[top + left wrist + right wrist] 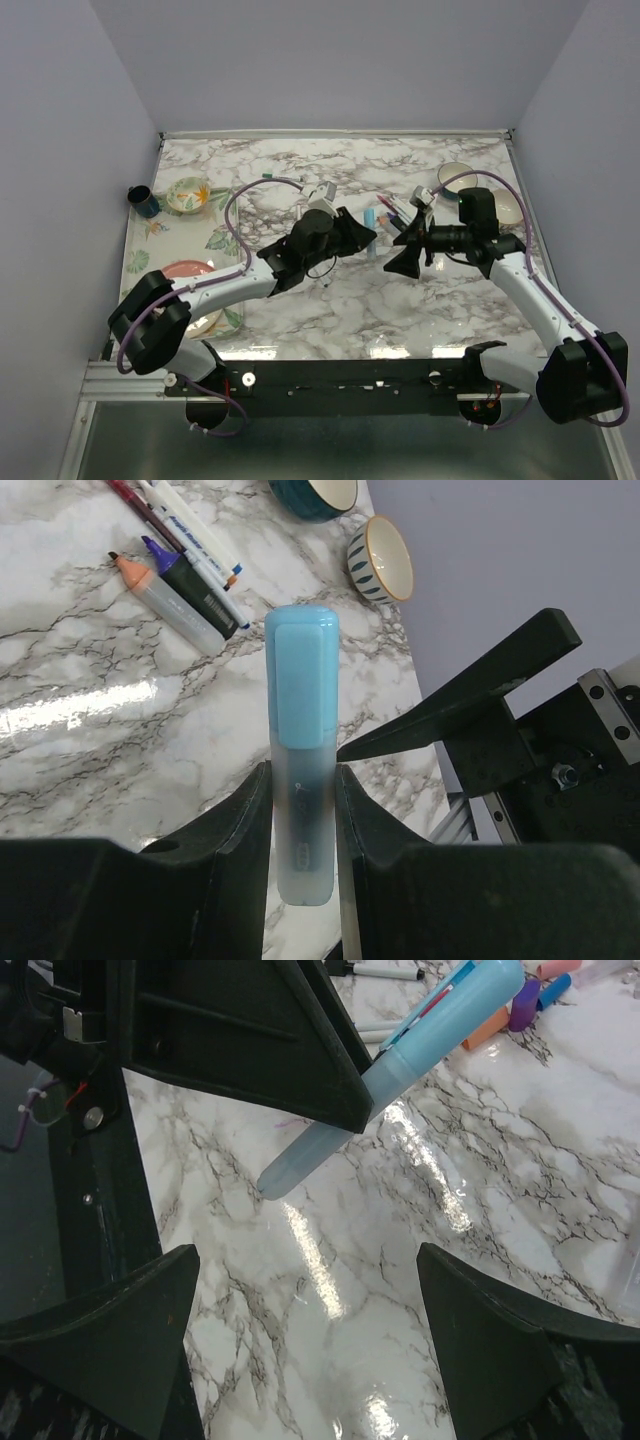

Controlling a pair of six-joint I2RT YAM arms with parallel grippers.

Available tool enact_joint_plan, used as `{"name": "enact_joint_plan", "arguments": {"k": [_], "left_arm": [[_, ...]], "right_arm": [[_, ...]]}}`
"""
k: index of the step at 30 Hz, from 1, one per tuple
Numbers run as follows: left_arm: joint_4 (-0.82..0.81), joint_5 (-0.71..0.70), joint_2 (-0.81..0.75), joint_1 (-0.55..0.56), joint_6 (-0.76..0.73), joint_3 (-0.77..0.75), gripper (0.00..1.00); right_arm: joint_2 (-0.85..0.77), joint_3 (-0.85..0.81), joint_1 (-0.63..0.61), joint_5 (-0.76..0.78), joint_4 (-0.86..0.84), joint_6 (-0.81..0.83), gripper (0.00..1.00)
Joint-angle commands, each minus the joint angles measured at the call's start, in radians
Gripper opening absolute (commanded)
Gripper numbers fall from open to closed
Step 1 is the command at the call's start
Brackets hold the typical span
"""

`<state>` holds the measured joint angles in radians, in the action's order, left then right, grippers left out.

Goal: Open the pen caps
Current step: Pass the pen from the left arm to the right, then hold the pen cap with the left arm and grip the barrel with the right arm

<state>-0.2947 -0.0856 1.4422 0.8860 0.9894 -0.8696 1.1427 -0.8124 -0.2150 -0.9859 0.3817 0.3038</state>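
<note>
My left gripper [302,780] is shut on the frosted barrel of a light blue highlighter [300,820], held off the marble table. Its blue pen cap [302,680] is on and points away from the jaws. The right wrist view shows the same highlighter [400,1065] slanting out from under the left fingers [250,1040], with the capped end [470,1000] at upper right. My right gripper [305,1290] stands open just short of the barrel's tail, nothing between its fingers. From above, the left gripper [365,238] and the right gripper [405,255] face each other mid-table.
Loose orange [487,1028], purple [524,1005] and blue [553,990] caps lie beyond the highlighter. Uncapped markers [170,600] and white pens [195,535] lie together on the marble. Two bowls [380,558] stand at back right. A floral bowl [188,194], dark cup [143,200] and pink plate [186,268] sit left.
</note>
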Motion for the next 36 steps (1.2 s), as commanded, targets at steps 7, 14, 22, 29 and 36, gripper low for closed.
{"name": "enact_joint_plan", "arguments": {"k": [7,14,22,29,36], "left_arm": [[-0.07,-0.083,0.081,0.051,0.038,-0.077,0.01],[-0.077,-0.128,0.124,0.079,0.051,-0.111,0.01],[-0.103,-0.163,0.141,0.108,0.057,-0.127,0.02],[-0.133,-0.174,0.141,0.122,0.069,-0.127,0.06],[-0.135,-0.175,0.116,0.125,0.065,-0.114,0.47]], "right_arm": [[0.02,0.005,-0.006,0.038,-0.095,-0.136,0.97],[0.028,0.015,-0.006,0.134,-0.153,-0.258,0.97],[0.068,0.018,-0.006,0.151,-0.179,-0.354,0.78],[0.097,0.015,-0.006,0.113,-0.191,-0.385,0.31],[0.097,0.002,-0.004,0.108,-0.176,-0.358,0.01]]}}
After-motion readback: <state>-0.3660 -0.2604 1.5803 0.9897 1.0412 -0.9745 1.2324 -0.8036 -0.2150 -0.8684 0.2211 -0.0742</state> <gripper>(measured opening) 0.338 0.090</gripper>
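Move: The light-blue pen is already in the left fingers, gripped near its middle, its cap end forward and up; the right gripper that it is taken to stands some 4 cm back and 5 cm to the right of the left hand, 2 cm lower. From the open right hand the pen's middle is about 4 cm ahead, 5 cm left and 2 cm up. On the table 12 cm below the right hand lie the orange marker, 16 cm ahead and 1 cm right, and the black marker, 17 cm ahead and 4 cm right. The left hand, keeping its pinch on the light-blue pen, carries it about 4 cm to the right towards the open right gripper, easing off and then holding it nearly still there. Meanwhile the right hand edges some 3 cm forward to the pen, turning clockwise and rolling about 15 degrees each way so its fingers come across the barrel, sinks about 1 cm, and closes from wide open to pinch the pen's body just behind and below the left fingertips. ##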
